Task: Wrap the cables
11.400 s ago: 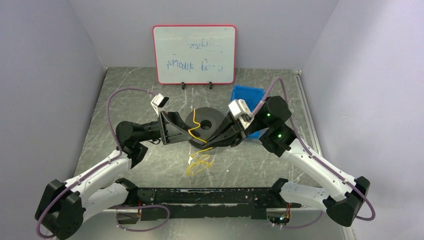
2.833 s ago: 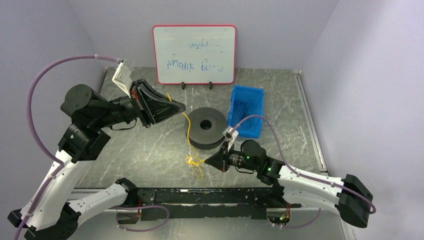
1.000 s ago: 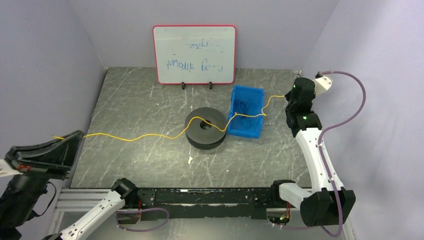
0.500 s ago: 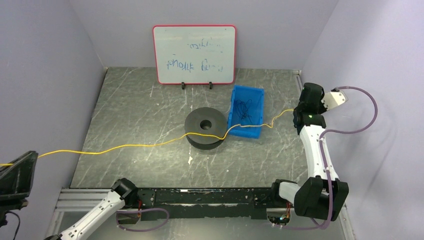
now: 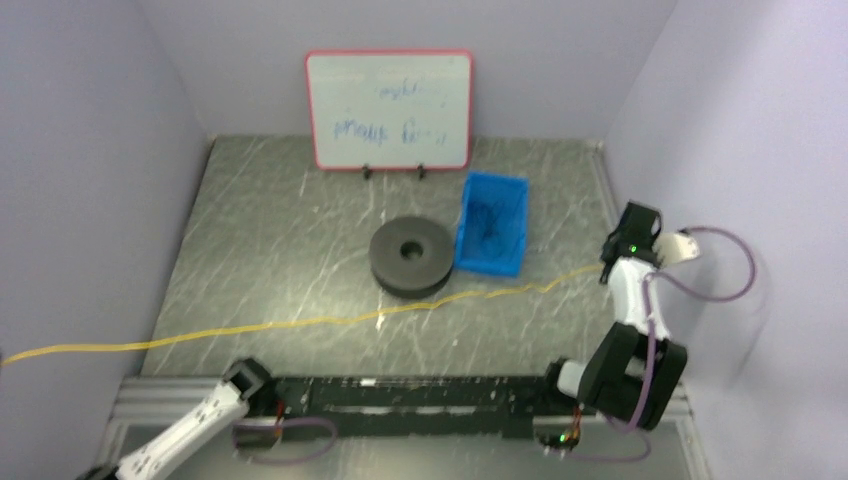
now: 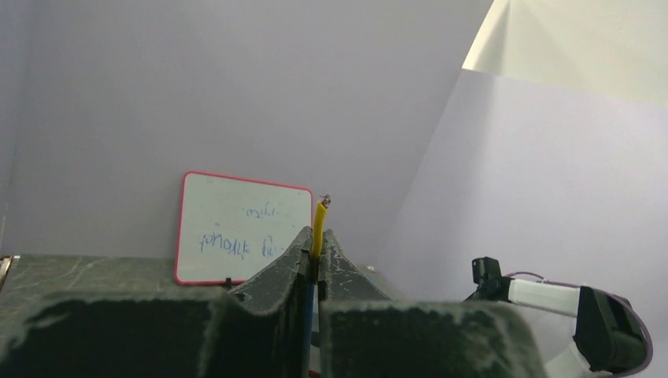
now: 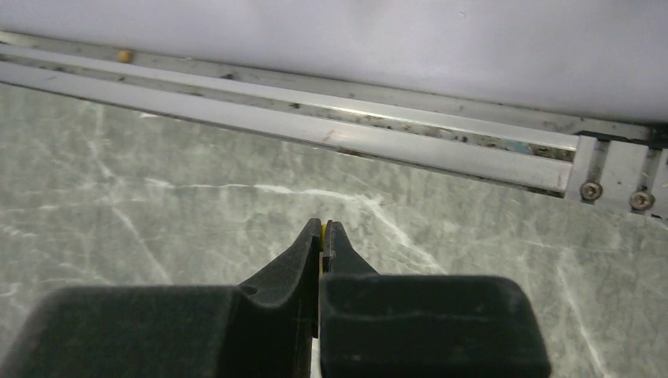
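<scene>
One thin yellow cable [image 5: 300,323] runs nearly straight across the table, from the left edge of the top view to my right gripper [image 5: 607,268] by the right wall. It passes in front of the black spool [image 5: 410,256] and looks clear of it. My right gripper [image 7: 323,228] is shut on the cable, with a sliver of yellow between its tips. My left gripper [image 6: 316,236] is out of the top view; it is shut on the cable's other end [image 6: 319,214], which sticks up above its fingertips.
A blue bin [image 5: 513,200] with dark tangled strands stands right of the spool. The whiteboard [image 5: 390,108] leans at the back wall. A metal rail [image 7: 315,126] runs along the table's right edge, close ahead of my right gripper. Side walls stand near both arms.
The two grippers have pulled farther apart. The cable has slid off the spool and bin toward the near edge and drawn straighter. The left gripper has left the top view.
</scene>
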You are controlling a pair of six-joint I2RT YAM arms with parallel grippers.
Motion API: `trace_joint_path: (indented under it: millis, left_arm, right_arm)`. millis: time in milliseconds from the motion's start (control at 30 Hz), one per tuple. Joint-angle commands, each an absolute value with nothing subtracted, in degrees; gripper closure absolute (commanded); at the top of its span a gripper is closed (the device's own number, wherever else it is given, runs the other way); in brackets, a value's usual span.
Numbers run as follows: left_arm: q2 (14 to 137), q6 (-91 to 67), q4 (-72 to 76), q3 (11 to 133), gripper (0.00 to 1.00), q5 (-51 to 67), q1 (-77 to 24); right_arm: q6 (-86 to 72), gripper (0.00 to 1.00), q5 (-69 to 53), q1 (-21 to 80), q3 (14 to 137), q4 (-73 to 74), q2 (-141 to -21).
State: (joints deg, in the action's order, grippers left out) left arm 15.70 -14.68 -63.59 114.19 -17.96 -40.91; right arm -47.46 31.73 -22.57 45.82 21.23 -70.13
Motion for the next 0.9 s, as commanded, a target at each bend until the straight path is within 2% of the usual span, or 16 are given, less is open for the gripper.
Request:
trace_joint_path:
  millis: [0, 433, 467, 567, 600, 700, 867]
  left_arm:
    - [14.7, -16.1, -67.4, 117.7, 0.93, -19.1, -42.9]
    - [14.6, -17.0, -69.4, 119.1, 0.93, -17.7, -44.9]
    - [14.6, -17.0, -69.2, 118.6, 0.93, -17.5, -44.9]
    - [14.6, -17.1, -68.6, 117.2, 0.93, -17.0, -44.9]
    - [14.5, -17.1, -68.3, 116.8, 0.93, -16.9, -45.1]
    - [14.3, -17.3, -67.5, 115.3, 0.93, -16.4, -45.0]
    - [14.7, -18.0, -65.7, 111.6, 0.93, -15.6, -45.2]
  right_arm:
    - [-49.8, 1.0, 30.5, -25.9, 43.6, 20.2, -72.2]
    - [-47.6, 0.99, 24.3, -32.5, 41.0, 16.8, -78.0]
    - [-46.9, 0.88, 23.6, -32.5, 41.2, 16.5, -77.7]
    - [-45.0, 0.39, 20.6, -32.5, 42.2, 15.8, -75.5]
    - [-45.1, 0.32, 19.8, -32.5, 42.8, 16.2, -74.7]
    - [-45.1, 0.19, 16.4, -31.7, 44.1, 16.3, -72.2]
    - [-45.1, 0.12, 12.3, -25.0, 47.4, 15.3, -67.2]
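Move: The yellow cable is strung across the table between the hands, its right end already pinched in the right gripper. That gripper hangs near the table's right side, bare table about 12 cm straight below it. From the right hand the blue box lies roughly 30 cm left and 10 cm ahead, the black spool some 47 cm left and about level; both sit about 10 cm lower. From the left hand, high up and holding the other end, that patch of bare table is roughly 85 cm right, 30 cm ahead and 50 cm below. The cable's right end is carried down by the right hand, about 7.5 cm, drawing back some 4 cm towards the base near the table's right edge. At the lowest point the shut fingers spring wide and let go, and the empty hand climbs back about 5 cm while going forward 4 cm. The left hand stays high, sinking only 2 cm, and keeps its pinch on the other end. ##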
